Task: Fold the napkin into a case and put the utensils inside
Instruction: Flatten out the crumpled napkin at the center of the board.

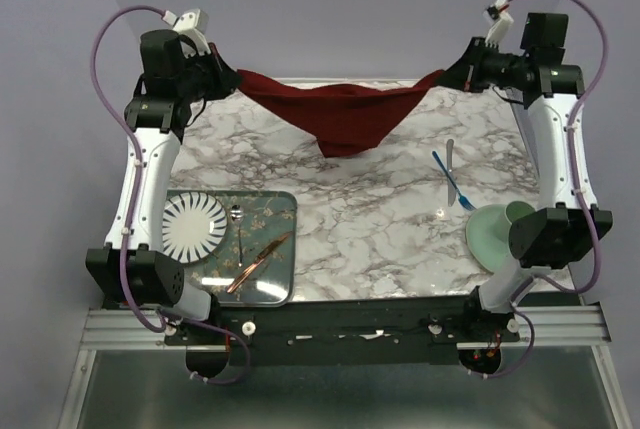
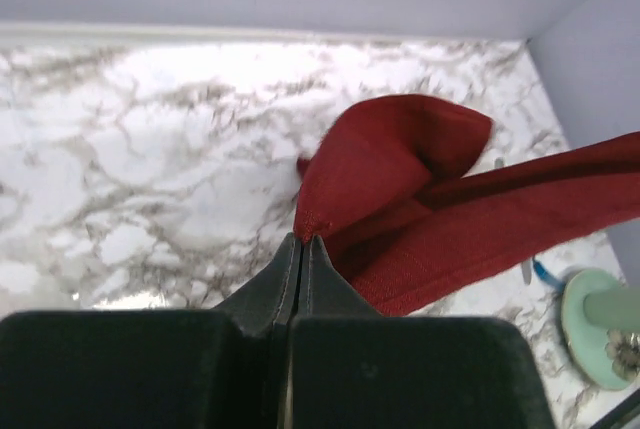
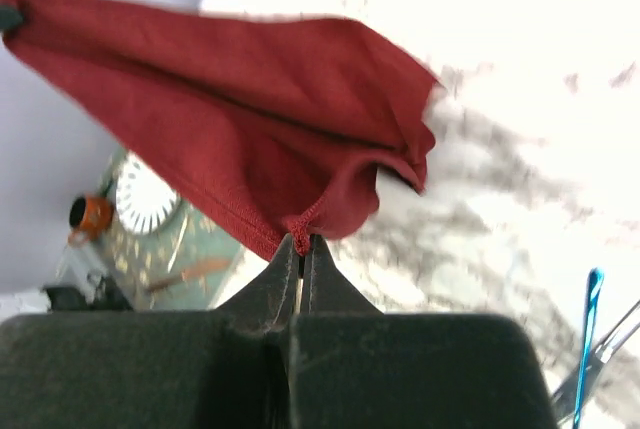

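The dark red napkin hangs stretched in the air over the far part of the marble table, sagging in the middle. My left gripper is shut on its left corner; my right gripper is shut on its right corner. Both pairs of jaws pinch the hem at their tips. The blue-handled fork and the pale silvery utensil lie crossed on the table at the right, and both show at the right wrist view's edge, blue fork. No folded case shows.
A patterned green tray at the near left carries a white ribbed plate, a small silver spoon and a copper knife. A pale green saucer with a cup sits at the near right, beside the right arm's base.
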{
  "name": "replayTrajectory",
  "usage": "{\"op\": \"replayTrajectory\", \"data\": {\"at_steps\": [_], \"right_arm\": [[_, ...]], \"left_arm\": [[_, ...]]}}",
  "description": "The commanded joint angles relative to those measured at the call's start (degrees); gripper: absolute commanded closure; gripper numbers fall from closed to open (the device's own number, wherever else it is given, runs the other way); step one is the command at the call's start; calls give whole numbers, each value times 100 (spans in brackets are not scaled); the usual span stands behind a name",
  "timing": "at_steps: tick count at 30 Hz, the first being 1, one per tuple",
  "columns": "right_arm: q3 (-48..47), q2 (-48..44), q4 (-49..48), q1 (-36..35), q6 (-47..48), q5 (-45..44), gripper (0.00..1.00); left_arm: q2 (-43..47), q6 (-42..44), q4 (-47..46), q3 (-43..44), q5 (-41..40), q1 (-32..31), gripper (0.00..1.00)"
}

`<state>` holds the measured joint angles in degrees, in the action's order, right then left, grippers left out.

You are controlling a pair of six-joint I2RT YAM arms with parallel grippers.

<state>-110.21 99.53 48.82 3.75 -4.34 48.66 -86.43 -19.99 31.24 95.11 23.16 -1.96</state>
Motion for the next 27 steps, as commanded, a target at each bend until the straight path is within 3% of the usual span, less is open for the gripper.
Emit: {"op": "replayTrajectory", "data": {"at_steps": [1,8,13,22,27], "right_arm": [[-843,-504,-645,-6,-1121,-524,99],[-669,-1602,-1207,-41,-1446,-955,99],[-448,-2086,-1638,-102,-1886,-1288,99],[-395,-1657,-1735,-313,-2387,-2219,99],[-1139,-787,-2007,-313,-2273,-2642,99]], "left_arm": [[565,-391,-433,306,-223,11,100],[1943,-523,-1409,-457,-681,11,100],[2464,-699,-2017,-828,-716,11,100],[1736,-1261,-2017,-503,-857,11,100],[665,-1674,-2903,-161,-708,11,100]]}}
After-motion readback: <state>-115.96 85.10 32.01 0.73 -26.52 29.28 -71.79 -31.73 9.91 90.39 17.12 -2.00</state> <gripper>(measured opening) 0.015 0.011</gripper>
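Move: The board's centre, where the napkin is to go, lies about 9 cm back and 20 cm right of the left hand, 9 cm back and 19 cm left of the right, some 32 cm below both. The napkin's middle sags roughly 2 cm back and 12 cm below, halfway between them. On the board, the tray sits about 23 cm back and 11 cm left of the left hand; the blue fork is 6 cm back and 9 cm right of the right hand. Still pinching one napkin corner each, both hands fling it up and back towards the robot, staying about as far apart: the left rises some 17 cm, the right about 22, and both draw back around 10 cm while the wrists tip the fingers up by roughly 30 degrees. They then whip forward over the board again, 6 to 7 cm and a little down, the fingers dipping slightly and staying shut, with the right hand also turning clockwise. ##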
